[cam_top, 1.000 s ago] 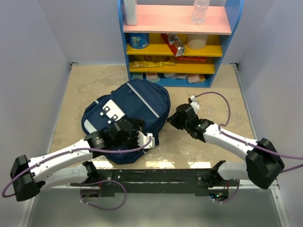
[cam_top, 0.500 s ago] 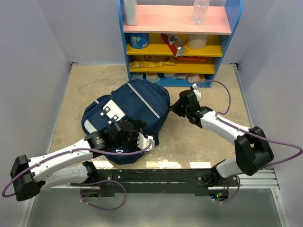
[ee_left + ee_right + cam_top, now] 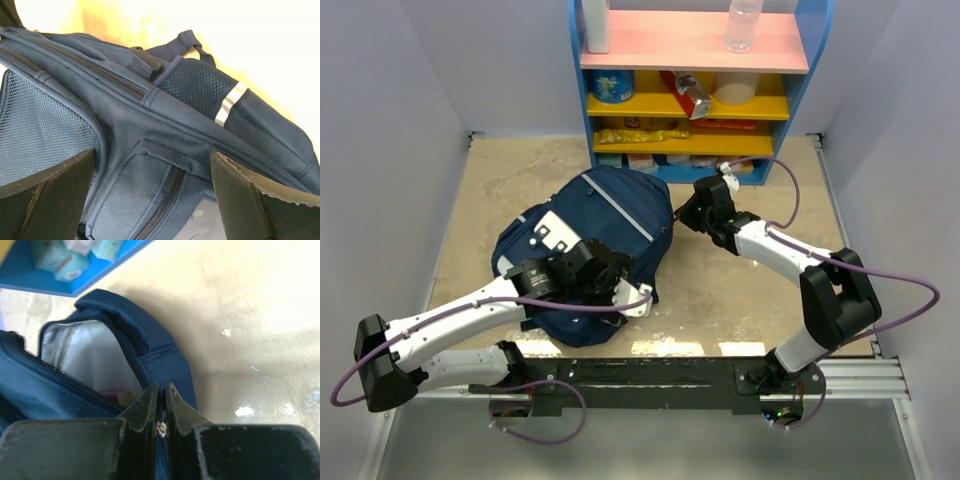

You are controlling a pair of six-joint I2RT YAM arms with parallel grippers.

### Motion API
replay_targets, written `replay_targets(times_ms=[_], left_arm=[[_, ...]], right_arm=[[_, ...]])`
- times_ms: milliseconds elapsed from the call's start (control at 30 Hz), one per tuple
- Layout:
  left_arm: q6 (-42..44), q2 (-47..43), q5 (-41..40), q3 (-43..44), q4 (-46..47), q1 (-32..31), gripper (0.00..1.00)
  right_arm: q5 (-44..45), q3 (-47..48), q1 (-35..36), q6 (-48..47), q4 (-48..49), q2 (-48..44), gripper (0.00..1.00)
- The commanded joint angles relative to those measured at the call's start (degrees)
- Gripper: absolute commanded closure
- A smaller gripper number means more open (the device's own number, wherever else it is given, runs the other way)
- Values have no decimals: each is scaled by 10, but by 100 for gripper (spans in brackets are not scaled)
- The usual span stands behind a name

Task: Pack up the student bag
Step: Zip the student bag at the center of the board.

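The student bag [image 3: 610, 215], navy with a light stripe, lies flat in the middle of the table. My left gripper [image 3: 618, 288] hovers open over its near end; in the left wrist view its wide fingers [image 3: 50, 192] frame a zipped front pocket of the bag [image 3: 165, 125]. My right gripper [image 3: 684, 214] is at the bag's right far edge, shut on a small metal zipper pull [image 3: 161, 427]. In the right wrist view the bag [image 3: 150, 335] gapes partly open, showing pale lining [image 3: 85, 355] and something pink [image 3: 112, 394] inside.
A blue shelf unit [image 3: 695, 150] stands at the back with snack packets on yellow shelves and a clear bottle [image 3: 743, 25] on its pink top. Its bottom edge with teal packets [image 3: 65, 260] lies just beyond the bag. Grey walls close in both sides.
My right gripper has travelled along the bag's right edge toward the shelf, still pinched shut, and the bag's far end shifted with it. The left gripper moved slightly farther over the bag.
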Motion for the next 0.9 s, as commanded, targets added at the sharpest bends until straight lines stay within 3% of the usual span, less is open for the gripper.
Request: replay_targets(times_ms=[0,100,233,400,700,867], left_arm=[[-85,54,-38,60,-56,-3,0],[-159,106,-149,133,22,-3,0],[-193,140,-190,195,98,-2,0],[-256,193,-246,227,110,-1,0],[-287,261,-236,222,145,4,0],[-297,283,-230,228,167,38,0]], right_arm=[[41,-8,-13,3,70,-40,100],[42,-21,-13,-2,61,-60,100],[35,-32,-13,0,63,-74,100],[23,-42,-14,1,67,-84,100],[13,-43,-14,0,71,-85,100],[11,-46,-14,-2,71,-90,100]])
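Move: The left hand, wide open over the near half of the bag, is headed for the bag's right-hand edge, roughly 13 cm ahead, 9 cm to its right and about level; the zipper pull is about 20 cm ahead and 13 cm right, a little lower. The grey strip lies some 22 cm ahead of it and 2 cm right. The right hand has the pull between its fingers; the still-open zip gap begins beyond, centred about 7 cm ahead, 4 cm left and 2 cm down. The right hand keeps its pinch on the zipper pull, easing it up a little under 2 cm and back about 1 cm, then holding there. The left hand comes free of the bag's near part and arcs forward and right along the closed zip towards the right hand, rising about 7 cm before sinking 4, turning some 35 degrees counter-clockwise, fingers wide open over the bag's right-hand edge. ##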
